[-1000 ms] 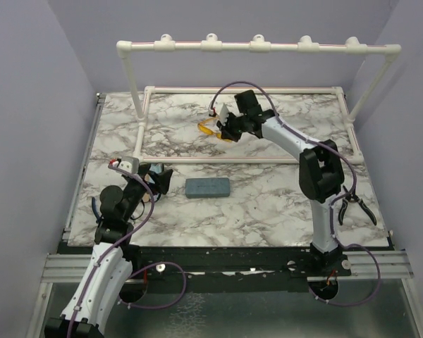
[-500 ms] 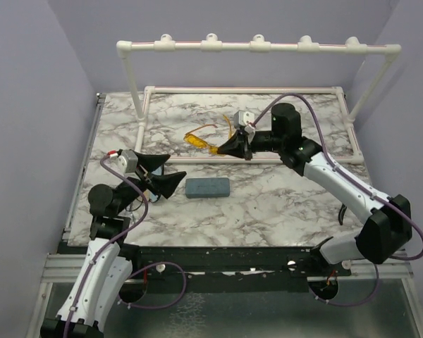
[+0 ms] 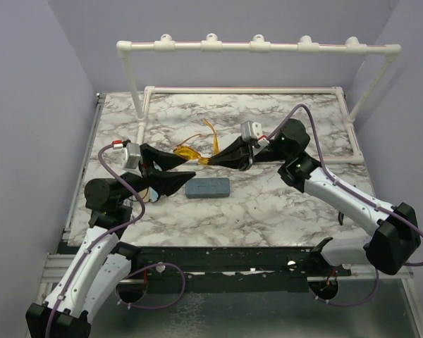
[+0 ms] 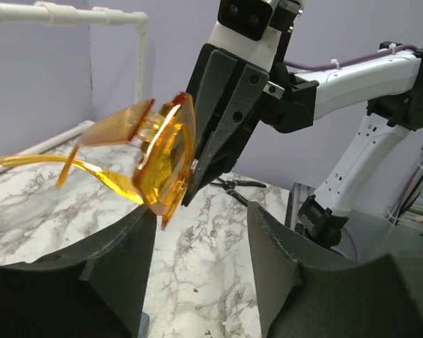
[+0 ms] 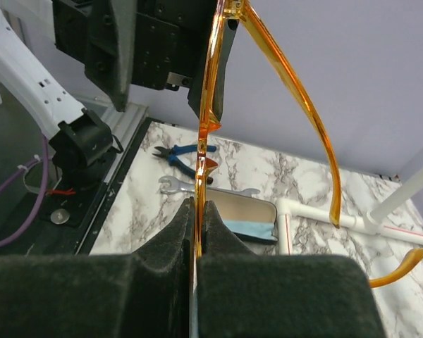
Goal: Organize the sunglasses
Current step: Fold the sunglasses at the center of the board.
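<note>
The sunglasses are a translucent orange pair, held in the air above the table's middle with their arms unfolded. My right gripper is shut on one lens; in the right wrist view the pads pinch the lens edge-on. My left gripper faces it from the left, open. In the left wrist view the orange lenses hang just over my left finger, and the gap to the other finger is empty.
A grey-blue rectangular case lies shut below the grippers. An open case with a pale lining and blue cloth, a wrench and blue-handled pliers lie on the marble. A white pipe rack stands at the back.
My right arm swung left and nearer, carrying the orange sunglasses up to the left gripper. The left gripper rose towards them and its jaws narrowed somewhat.
</note>
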Tool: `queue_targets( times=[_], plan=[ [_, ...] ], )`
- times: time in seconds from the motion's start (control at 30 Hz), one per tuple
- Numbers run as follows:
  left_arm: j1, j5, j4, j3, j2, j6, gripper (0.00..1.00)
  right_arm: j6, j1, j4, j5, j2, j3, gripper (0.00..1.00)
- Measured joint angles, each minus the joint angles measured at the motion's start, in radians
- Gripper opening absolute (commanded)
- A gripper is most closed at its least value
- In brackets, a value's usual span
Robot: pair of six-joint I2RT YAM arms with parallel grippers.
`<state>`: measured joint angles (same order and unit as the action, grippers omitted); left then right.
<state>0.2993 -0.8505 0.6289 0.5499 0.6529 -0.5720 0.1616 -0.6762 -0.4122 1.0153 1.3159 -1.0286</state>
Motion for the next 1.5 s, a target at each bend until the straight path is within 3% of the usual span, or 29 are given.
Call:
queue_targets(
  times=[0.03,0.1,0.3,0.57,0.8,0.93,1.03,1.13,1.3,1.43,1.5],
  plan=[
    [0.002,-0.001,0.002,0.005,0.001,-0.012,0.39,-0.015,0.0,-0.027,0.009,-0.001,0.005,0.0],
    [0.002,-0.002,0.012,0.017,0.003,-0.032,0.36,-0.035,0.0,-0.059,0.024,-0.002,0.009,0.01],
    [0.002,-0.001,0.061,0.047,0.005,-0.079,0.47,-0.076,-0.004,-0.141,0.047,-0.015,0.024,0.0],
    [0.005,-0.002,0.16,0.047,0.009,-0.117,0.47,-0.129,-0.004,-0.226,0.075,-0.016,0.041,0.01],
    [0.023,-0.017,0.204,0.048,0.016,-0.101,0.29,-0.147,-0.02,-0.272,0.083,-0.017,0.054,0.01],
    [0.024,-0.017,0.208,0.048,0.027,-0.099,0.1,-0.147,-0.029,-0.282,0.09,-0.017,0.054,0.0],
    [0.024,-0.018,0.208,0.048,0.027,-0.098,0.03,-0.147,-0.03,-0.282,0.09,-0.017,0.054,0.01],
    [0.024,-0.018,0.208,0.048,0.027,-0.093,0.0,-0.146,-0.031,-0.279,0.09,-0.018,0.054,0.1],
    [0.024,-0.024,0.2,0.048,0.027,-0.084,0.0,-0.119,-0.031,-0.23,0.066,-0.041,0.054,0.4],
    [0.025,-0.05,0.193,0.048,0.027,-0.051,0.0,-0.08,-0.031,-0.157,0.007,-0.092,0.056,0.45],
    [0.025,-0.071,0.187,0.048,0.028,-0.026,0.0,-0.05,-0.031,-0.105,-0.031,-0.13,0.057,0.39]
  ],
)
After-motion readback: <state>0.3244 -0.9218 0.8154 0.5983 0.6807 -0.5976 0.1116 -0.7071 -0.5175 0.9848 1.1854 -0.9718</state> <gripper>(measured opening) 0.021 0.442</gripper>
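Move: My right hand already pinches the right end of the sunglasses' front in mid-air. The middle of that front lies about 4 cm ahead of my half-open left fingers and some 2 cm above them; from my right hand it is roughly 6 cm to the left and 3 cm ahead. The grey case is on the table about 30 cm below, some 5 cm ahead and 6 cm right of my left hand. The open tan case, equally low, sits roughly 5 cm ahead and 17 cm to the left. I raise my left hand about 5 cm and draw it back a little, fingertips tipping up slightly, while my right hand brings the sunglasses back some 3.5 cm and a little up, swinging their free end back. My left fingers then shut on the left part of the frame; only after that do my right fingers open to about half, let go, and start backing off to the right and up. ##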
